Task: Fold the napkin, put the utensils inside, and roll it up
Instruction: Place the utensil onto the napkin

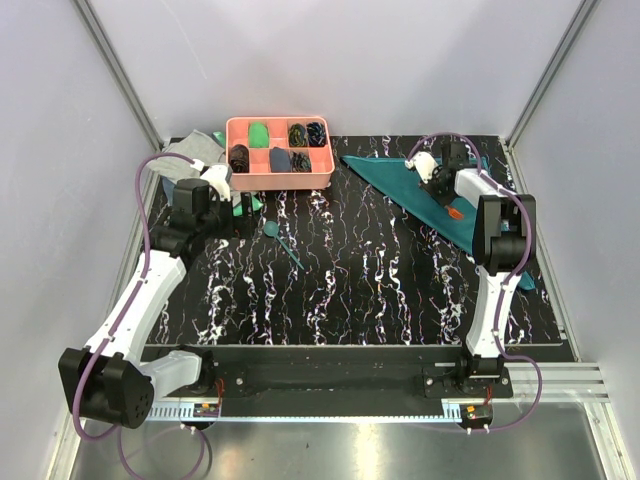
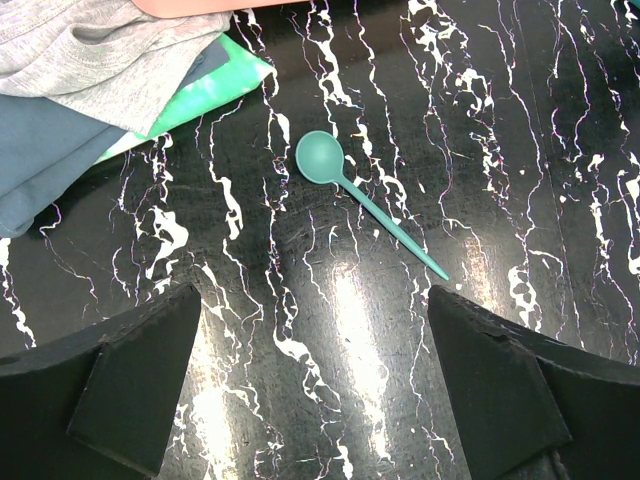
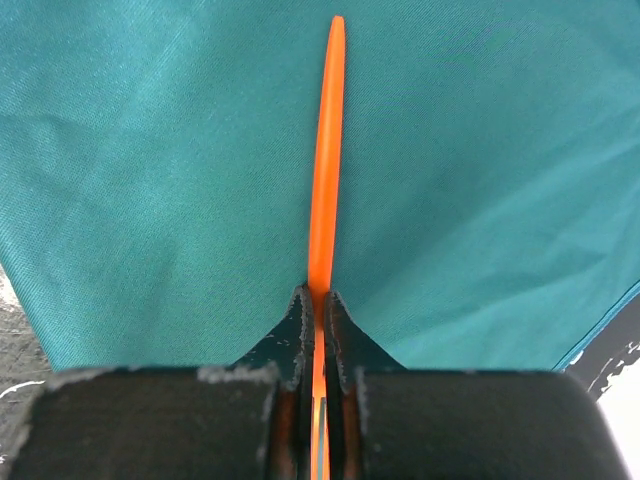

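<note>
The teal napkin [image 1: 420,188] lies folded into a triangle at the back right; it fills the right wrist view [image 3: 150,180]. My right gripper [image 3: 318,295] is shut on the orange fork [image 3: 324,150], seen edge-on over the napkin; the fork shows as an orange bit [image 1: 455,212] in the top view, below the gripper [image 1: 437,178]. The teal spoon [image 1: 281,240] lies on the black table left of centre, bowl toward the back left; it also shows in the left wrist view [image 2: 355,190]. My left gripper [image 2: 312,390] is open and empty, hovering short of the spoon [image 1: 243,212].
A pink tray [image 1: 280,178] with small rolled items stands at the back centre. A grey cloth [image 2: 90,50], a blue cloth [image 2: 40,150] and a bright green cloth [image 2: 205,90] are piled at the back left. The enclosure walls border the table.
</note>
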Robot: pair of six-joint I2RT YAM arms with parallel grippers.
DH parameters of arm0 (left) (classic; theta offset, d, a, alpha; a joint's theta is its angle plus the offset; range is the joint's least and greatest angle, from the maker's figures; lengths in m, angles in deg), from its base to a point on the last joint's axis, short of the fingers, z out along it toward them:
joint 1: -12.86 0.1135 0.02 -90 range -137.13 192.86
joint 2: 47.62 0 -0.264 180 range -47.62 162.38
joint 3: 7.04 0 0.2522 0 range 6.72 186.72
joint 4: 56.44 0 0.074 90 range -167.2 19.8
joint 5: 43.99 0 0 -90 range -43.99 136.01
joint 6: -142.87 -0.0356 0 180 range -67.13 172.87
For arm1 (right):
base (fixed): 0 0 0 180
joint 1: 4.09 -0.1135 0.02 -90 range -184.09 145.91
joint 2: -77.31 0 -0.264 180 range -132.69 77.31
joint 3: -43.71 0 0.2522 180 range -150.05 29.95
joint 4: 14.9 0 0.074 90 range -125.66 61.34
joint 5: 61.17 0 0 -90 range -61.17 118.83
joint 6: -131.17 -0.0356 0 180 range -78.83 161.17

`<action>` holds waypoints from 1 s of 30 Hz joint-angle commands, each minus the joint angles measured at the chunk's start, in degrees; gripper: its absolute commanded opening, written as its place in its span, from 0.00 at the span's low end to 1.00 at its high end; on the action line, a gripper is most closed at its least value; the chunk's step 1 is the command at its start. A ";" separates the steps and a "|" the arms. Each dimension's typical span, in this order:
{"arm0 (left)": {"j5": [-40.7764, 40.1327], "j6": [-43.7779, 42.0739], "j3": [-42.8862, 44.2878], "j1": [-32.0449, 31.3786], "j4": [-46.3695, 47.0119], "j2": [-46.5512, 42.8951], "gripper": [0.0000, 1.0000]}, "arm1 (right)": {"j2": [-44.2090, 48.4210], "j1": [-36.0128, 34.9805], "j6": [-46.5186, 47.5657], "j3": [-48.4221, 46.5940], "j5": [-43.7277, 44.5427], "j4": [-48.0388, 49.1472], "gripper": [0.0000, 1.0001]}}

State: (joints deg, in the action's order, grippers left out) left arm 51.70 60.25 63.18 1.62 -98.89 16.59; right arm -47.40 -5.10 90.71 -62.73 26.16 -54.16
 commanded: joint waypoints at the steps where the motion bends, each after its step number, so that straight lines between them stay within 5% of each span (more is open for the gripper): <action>1: -1.04 -0.78 0.05 -0.09 1.70 -0.22 0.99 | -0.10 -0.21 -0.05 -2.94 0.30 -0.69 0.04; 10: -0.86 -0.70 0.05 -0.09 1.79 -0.83 0.99 | 0.25 -0.21 -0.41 -2.94 2.24 -1.31 0.26; 20: -0.86 -0.61 0.05 -0.09 1.62 -1.62 0.99 | 4.98 -0.13 -3.22 -4.61 1.38 -1.31 0.33; 26: -0.33 -0.26 0.05 -0.09 1.70 -1.80 0.99 | 14.29 -1.87 -13.31 -5.67 -9.07 -0.96 0.38; 28: -0.33 -0.17 -0.04 -0.09 1.70 -1.80 0.99 | 16.15 -3.28 -21.47 -5.23 -12.60 -0.87 0.55; 30: -0.25 -0.17 0.13 -0.09 1.62 -1.89 0.99 | 17.74 -6.18 -31.14 -4.70 -18.31 -0.96 0.59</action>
State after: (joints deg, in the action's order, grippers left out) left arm 51.74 60.25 63.18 1.62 -98.89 16.46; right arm -37.25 -6.42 76.81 -65.36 20.10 -55.91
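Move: The right hand is down at the napkin with its fingers shut on the orange fork near the head. The fork's middle lies about 2 cm ahead and 2 cm to the left, at finger height. The napkin spreads beneath, its middle some 2 cm ahead and 3 cm right, about 1 cm below; its far left corner is roughly 20 cm ahead and 32 cm left. From the left hand the fork lies about 22 cm ahead, 58 cm right and 18 cm lower. The right fingers let go of the orange fork on the napkin, easing apart while the hand stays almost in place. Then the hand lifts quickly away, about 10 cm up and some 4 cm left, its left side rolling up roughly 15 degrees and the fingers tipping slightly upward as they open to about half. ##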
